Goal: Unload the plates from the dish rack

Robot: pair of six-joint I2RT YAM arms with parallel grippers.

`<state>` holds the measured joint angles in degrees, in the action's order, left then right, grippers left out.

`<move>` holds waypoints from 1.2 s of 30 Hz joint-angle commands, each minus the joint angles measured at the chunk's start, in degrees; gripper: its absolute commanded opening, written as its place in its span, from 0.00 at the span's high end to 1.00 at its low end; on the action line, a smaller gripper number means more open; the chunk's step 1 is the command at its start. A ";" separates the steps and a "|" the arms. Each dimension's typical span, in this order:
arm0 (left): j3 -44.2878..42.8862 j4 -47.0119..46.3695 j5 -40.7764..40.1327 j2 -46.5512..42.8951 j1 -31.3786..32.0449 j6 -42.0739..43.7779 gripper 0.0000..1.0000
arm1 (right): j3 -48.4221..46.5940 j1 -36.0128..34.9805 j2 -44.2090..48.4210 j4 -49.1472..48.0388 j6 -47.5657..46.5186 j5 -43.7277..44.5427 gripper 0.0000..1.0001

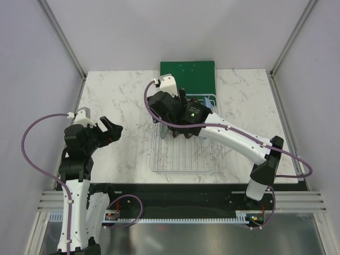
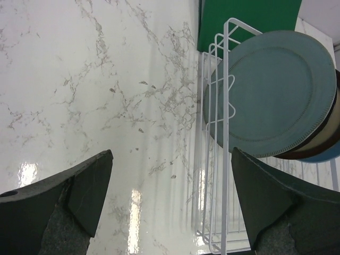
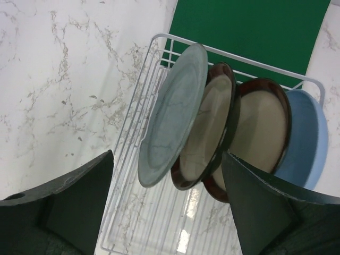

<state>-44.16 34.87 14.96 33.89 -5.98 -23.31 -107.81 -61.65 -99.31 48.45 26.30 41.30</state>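
The white wire dish rack [image 1: 180,154] lies mid-table. In the right wrist view the rack [image 3: 127,175] holds the plates on edge at its rail end: a grey-green plate [image 3: 172,117], two red-brown-rimmed cream plates [image 3: 210,127] [image 3: 260,127] and a light blue plate [image 3: 305,138]. My right gripper [image 3: 167,159] is open above them, jaws wide, holding nothing. From the top the gripper [image 1: 178,111] hides most of the plates. My left gripper [image 1: 109,130] is open and empty, left of the rack. Its wrist view [image 2: 171,154] shows the grey-green plate [image 2: 271,90] behind the rack's rail [image 2: 226,133].
A flat dark green board [image 1: 187,74] lies just beyond the rack's far end; it also shows in the right wrist view [image 3: 249,32]. White marble tabletop [image 1: 117,95] stretches left of the rack. Frame posts stand at the back corners.
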 commanded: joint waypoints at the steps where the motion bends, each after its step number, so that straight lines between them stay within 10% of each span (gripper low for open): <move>1: 1.27 0.11 -1.78 -0.49 -0.09 -1.74 0.00 | -3.72 -0.05 -5.37 -0.63 2.95 2.47 0.10; 27: 4.00 -2.00 -1.34 0.56 0.00 -2.88 0.00 | 7.00 4.43 -6.86 -6.69 10.52 0.63 0.23; 36: 4.70 -2.44 -1.25 0.83 -0.09 -2.97 0.00 | 7.70 5.13 -9.06 -9.69 9.38 -4.21 0.48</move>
<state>-39.68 34.52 13.54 34.61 -5.98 -24.75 -100.29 -56.75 -106.96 41.58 36.40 39.48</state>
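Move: The grey-green plate, first in the row, has its middle about 6 cm ahead of the right hand, 1 cm to its left and 16 cm below. From that hand the near brown plate stands about 6 cm ahead and 3 cm right, the far brown plate 6 cm ahead and 8 cm right, the blue plate 6 cm ahead and 13 cm right. From the left hand the grey-green plate lies roughly 7 cm ahead, 17 cm right and 10 cm below. Lower the right gripper about 9 cm onto the upper rim of the grey-green plate, easing it some 4 cm forward; swing slightly left, then back right, while turning about 10 degrees clockwise. Slip one finger between this plate and the near brown plate, keep the other over its left face, and narrow the fingers to roughly half open. Sink the open left gripper about 3 cm beside the rack. ##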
